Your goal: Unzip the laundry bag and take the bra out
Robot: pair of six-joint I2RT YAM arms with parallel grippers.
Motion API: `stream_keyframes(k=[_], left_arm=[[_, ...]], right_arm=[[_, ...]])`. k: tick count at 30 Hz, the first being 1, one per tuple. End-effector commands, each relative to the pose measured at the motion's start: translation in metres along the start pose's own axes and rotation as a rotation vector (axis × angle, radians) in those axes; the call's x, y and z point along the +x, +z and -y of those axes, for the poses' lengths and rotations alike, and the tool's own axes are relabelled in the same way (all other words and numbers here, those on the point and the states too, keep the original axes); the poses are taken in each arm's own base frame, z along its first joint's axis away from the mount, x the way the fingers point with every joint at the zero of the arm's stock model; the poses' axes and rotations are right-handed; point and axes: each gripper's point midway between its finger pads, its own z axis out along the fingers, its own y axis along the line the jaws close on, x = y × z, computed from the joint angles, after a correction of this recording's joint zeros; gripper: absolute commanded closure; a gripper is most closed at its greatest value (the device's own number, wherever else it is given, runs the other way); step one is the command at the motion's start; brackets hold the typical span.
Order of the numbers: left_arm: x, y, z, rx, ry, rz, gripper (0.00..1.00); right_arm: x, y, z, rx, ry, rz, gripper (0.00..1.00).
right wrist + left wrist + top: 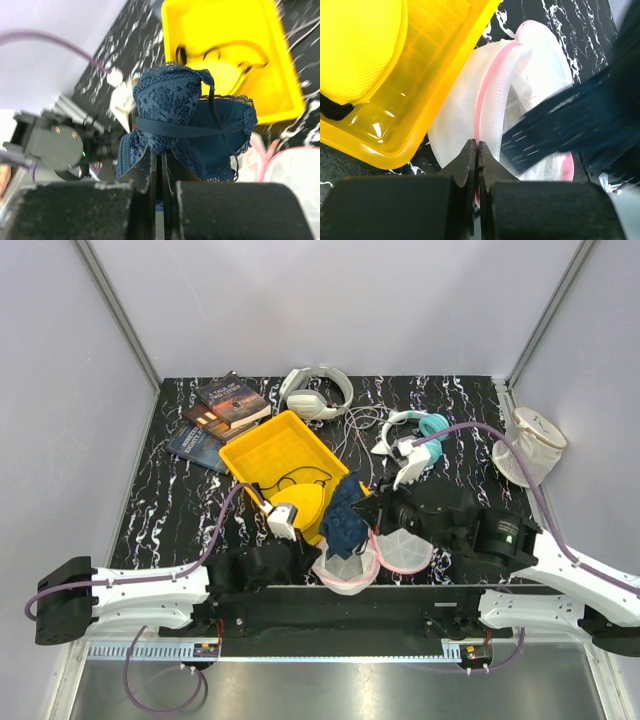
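The laundry bag [348, 572] lies unzipped at the near table edge, its second white mesh half [403, 552] spread to the right. My left gripper [478, 145] is shut on the bag's pink rim [487, 85]. The navy lace bra [175, 100] hangs above the bag, outside it, with my right gripper [161, 156] shut on its right side. In the top view the bra [344, 516] sits between the two wrists, beside the tray's near corner. It shows blurred in the left wrist view, bra [580, 120] crossing over the bag.
A yellow tray [268, 445] holding a yellow case [305, 502] stands just left of the bag. Books [222, 408] and white headphones [316, 392] lie at the back, teal headphones [415, 430] to the right, a cream mesh bag [530, 446] at the far right.
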Motion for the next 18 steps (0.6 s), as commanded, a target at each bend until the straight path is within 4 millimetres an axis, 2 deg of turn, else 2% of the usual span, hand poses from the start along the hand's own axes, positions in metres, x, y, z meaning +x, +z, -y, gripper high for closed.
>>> stream_keyframes(k=[1,6,8,10,11,12,13,14,16,17,18], left_arm=[[-0.012,0.001,0.003,0.01,-0.041,0.061,1.0],[-0.006,-0.001,-0.005,0.002,-0.055,0.052,1.0],[-0.006,-0.002,-0.006,0.001,-0.06,0.055,1.0],[-0.006,-0.003,-0.009,-0.002,-0.061,0.056,1.0],[-0.005,-0.003,-0.009,-0.003,-0.062,0.056,1.0],[-0.005,-0.004,-0.009,-0.003,-0.06,0.056,1.0],[-0.005,-0.004,-0.01,-0.005,-0.061,0.056,1.0],[-0.005,-0.004,-0.011,-0.007,-0.058,0.054,1.0],[-0.004,-0.005,-0.015,-0.023,-0.059,0.053,1.0],[-0.003,-0.005,-0.017,-0.029,-0.061,0.052,1.0],[-0.005,-0.006,-0.018,-0.034,-0.076,0.064,1.0]], right_arm=[[-0.057,-0.024,0.009,0.078,-0.034,0.158,1.0],[-0.093,-0.034,0.033,0.209,-0.087,0.227,1.0],[-0.099,-0.029,0.041,0.239,-0.124,0.22,1.0],[-0.116,-0.026,0.057,0.29,-0.124,0.238,1.0],[-0.115,-0.015,0.059,0.286,-0.146,0.205,1.0],[-0.127,-0.013,0.068,0.312,-0.138,0.221,1.0],[-0.132,-0.008,0.069,0.306,-0.143,0.225,1.0],[-0.131,0.006,0.069,0.291,-0.159,0.192,1.0],[-0.144,0.016,0.066,0.271,-0.167,0.208,1.0],[-0.14,0.031,0.065,0.253,-0.174,0.177,1.0],[-0.144,0.038,0.061,0.238,-0.177,0.181,1.0]])
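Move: The teal headphones, the way the held bra is going, lie about 30 cm ahead of the right hand, 18 to its right and some 29 below. The laundry bag's open body is 3 cm back, 4 left and 27 below, its round lid level with the hand but 10 right. The yellow bin stands 20 ahead and 16 left. From the left hand the headphones are about 31 ahead and 31 right. Right hand, still pinching the bra, swings about 12 cm forward, rising and veering right, towards the teal headphones. ##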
